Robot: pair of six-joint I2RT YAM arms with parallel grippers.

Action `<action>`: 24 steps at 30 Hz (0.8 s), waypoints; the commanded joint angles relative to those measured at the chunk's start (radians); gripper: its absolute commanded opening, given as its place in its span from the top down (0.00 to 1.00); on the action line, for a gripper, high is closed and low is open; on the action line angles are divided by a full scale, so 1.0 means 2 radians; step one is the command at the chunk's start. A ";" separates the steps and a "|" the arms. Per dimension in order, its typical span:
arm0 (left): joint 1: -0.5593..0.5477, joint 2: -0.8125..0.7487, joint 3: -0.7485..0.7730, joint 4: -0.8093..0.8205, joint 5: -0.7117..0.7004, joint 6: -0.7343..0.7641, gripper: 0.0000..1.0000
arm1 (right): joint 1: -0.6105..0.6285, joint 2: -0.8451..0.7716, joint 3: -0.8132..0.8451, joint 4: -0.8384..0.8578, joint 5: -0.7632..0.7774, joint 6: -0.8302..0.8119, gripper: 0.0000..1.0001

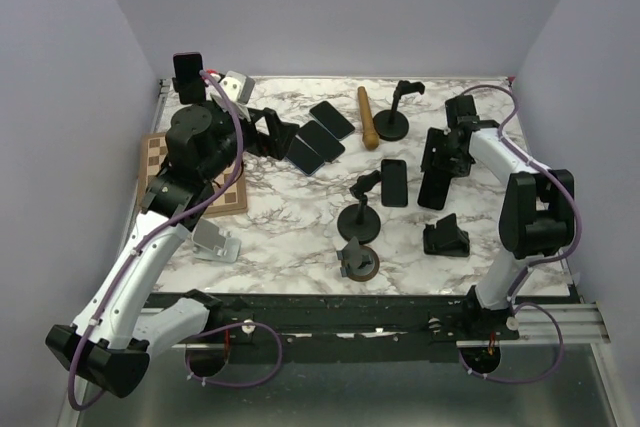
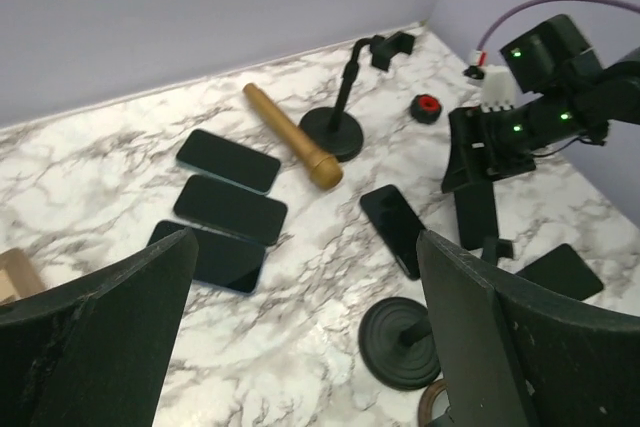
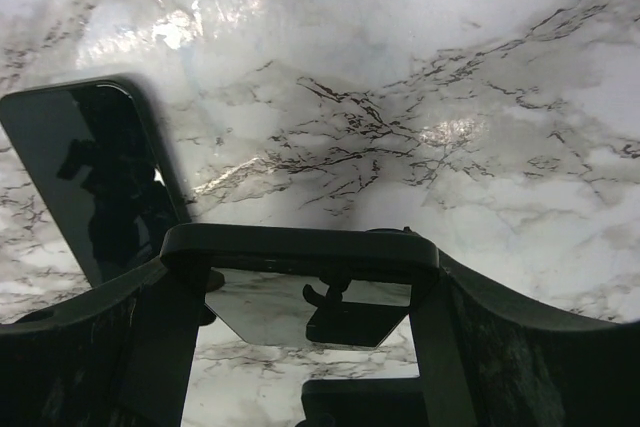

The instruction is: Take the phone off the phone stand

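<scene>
My right gripper (image 1: 440, 159) is shut on a black phone (image 1: 434, 189) and holds it upright, hanging down above the table. In the right wrist view the fingers (image 3: 160, 347) clamp the phone's edge (image 3: 300, 250). The black wedge phone stand (image 1: 446, 238) sits on the marble just in front of the phone, apart from it and empty. From the left wrist view the held phone (image 2: 475, 212) hangs below the right gripper (image 2: 480, 152), beside the stand (image 2: 560, 272). My left gripper (image 1: 272, 134) is open and empty over the table's left middle, near three flat phones (image 1: 320, 137).
A loose phone (image 1: 394, 182) lies flat at centre. Two gooseneck stands (image 1: 392, 117) (image 1: 360, 212) stand on round bases. A wooden roller (image 1: 367, 117), a small stand on a brown coaster (image 1: 356, 263), a white stand (image 1: 216, 243) and a checkered board (image 1: 160, 162) are also here.
</scene>
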 commanded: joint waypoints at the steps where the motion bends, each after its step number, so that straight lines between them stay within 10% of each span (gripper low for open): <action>1: 0.001 -0.019 -0.023 0.032 -0.059 0.021 0.01 | 0.008 0.013 -0.015 0.034 0.011 0.014 0.99; 24: 0.001 -0.017 -0.030 0.035 -0.078 0.018 0.01 | 0.046 0.072 -0.016 0.078 0.063 0.020 0.87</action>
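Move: About 7 cm below the right hand, 2 cm left and some 5 cm back, lies the bare strip of marble meant for the phone it already holds. The lying phone is roughly 10 cm to this hand's left and 1 cm back; the low black stand is about 18 cm back and 4 cm right. The same strip lies some 35 cm right of the raised left hand, 7 cm ahead and 37 cm below. Lowering the held phone to the marble just right of the lying phone, the right hand sinks about 5 cm while drifting some 2 cm left, then stops, its fingers keeping their grip. The phone's end nearer the base meets the table. The empty, open left hand eases roughly 2 cm left, turning slightly counter-clockwise. ##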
